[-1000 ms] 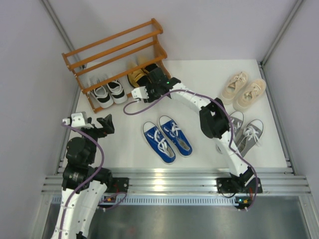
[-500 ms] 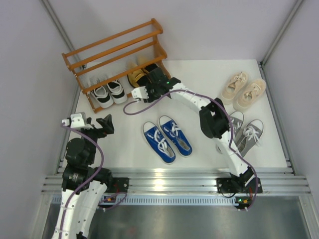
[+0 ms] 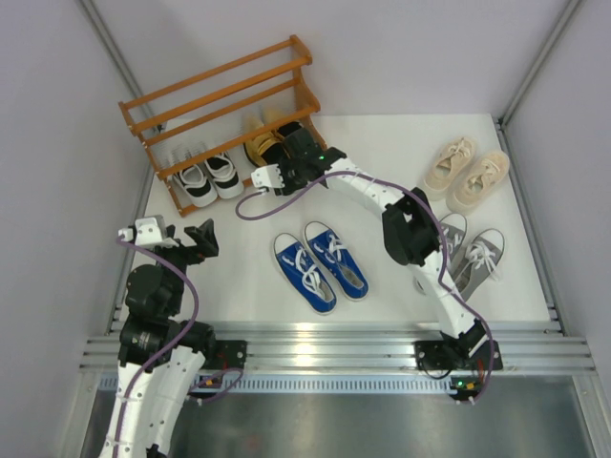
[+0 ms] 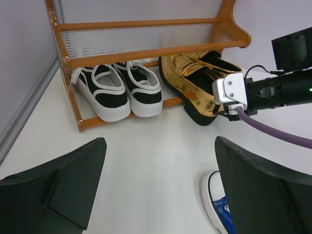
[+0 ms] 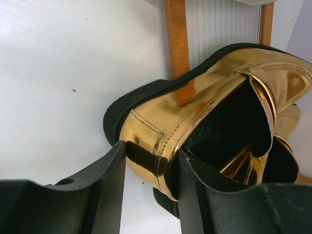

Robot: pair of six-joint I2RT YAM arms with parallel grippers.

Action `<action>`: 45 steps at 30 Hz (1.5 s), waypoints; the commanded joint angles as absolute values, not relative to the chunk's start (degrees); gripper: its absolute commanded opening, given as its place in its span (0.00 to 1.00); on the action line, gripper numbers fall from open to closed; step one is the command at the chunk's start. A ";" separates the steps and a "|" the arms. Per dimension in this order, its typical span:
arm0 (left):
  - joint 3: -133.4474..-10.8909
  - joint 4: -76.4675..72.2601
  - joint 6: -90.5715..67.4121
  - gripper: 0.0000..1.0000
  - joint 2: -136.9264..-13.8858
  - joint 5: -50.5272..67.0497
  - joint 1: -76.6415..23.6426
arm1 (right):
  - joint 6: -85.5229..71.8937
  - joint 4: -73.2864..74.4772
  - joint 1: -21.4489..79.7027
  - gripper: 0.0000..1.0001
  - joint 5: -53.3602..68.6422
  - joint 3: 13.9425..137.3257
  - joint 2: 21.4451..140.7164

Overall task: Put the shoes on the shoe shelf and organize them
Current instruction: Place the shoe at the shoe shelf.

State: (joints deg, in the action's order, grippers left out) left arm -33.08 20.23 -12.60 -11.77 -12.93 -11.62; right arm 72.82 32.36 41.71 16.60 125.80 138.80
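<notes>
The orange-brown shoe shelf (image 3: 220,91) stands at the back left. Black-and-white sneakers (image 3: 210,176) sit on its lowest tier, left side. My right gripper (image 3: 291,143) is shut on the heel of a gold loafer (image 5: 165,122), one finger outside and one inside the shoe. That loafer lies tilted across the shelf's front slat (image 5: 176,34), its heel over the table. The other gold loafer (image 5: 287,122) lies just beyond it. My left gripper (image 4: 161,185) hangs open over bare table, nothing between its fingers. Blue sneakers (image 3: 320,265) rest mid-table.
Beige lace-ups (image 3: 468,172) and grey sneakers (image 3: 471,253) sit on the table's right side. Grey walls close in at the left, back and right. The shelf's upper tiers (image 4: 146,48) hold nothing. A blue sneaker toe (image 4: 217,204) lies beside my left gripper's right finger.
My right gripper, with the gold loafer in it, has stayed in place at the shelf. The left arm has not moved.
</notes>
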 commanded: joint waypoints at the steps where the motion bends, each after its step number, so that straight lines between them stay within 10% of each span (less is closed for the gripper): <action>1: -32.78 18.72 -13.27 0.98 -11.25 -13.01 -11.43 | 74.79 21.45 41.57 0.24 16.26 131.66 131.40; 45: -32.78 18.72 -13.36 0.98 -10.72 -12.83 -11.43 | 77.43 21.01 43.51 0.29 16.35 132.19 129.99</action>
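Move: The right hand already pinches the gold shoe by its heel. The lower-tier slot on the shoe shelf lies about 9 cm ahead of it, 5 cm left and 3 cm below. The other gold shoe is about 8 cm ahead and 4 cm right, the nearer black sneaker roughly level and 14 cm left. From the idle left hand, the slot is some 32 cm ahead, 12 cm right and 20 cm below. Still pinching the gold shoe's heel, the right hand lifts about 5 cm at the shelf front, mostly late. ##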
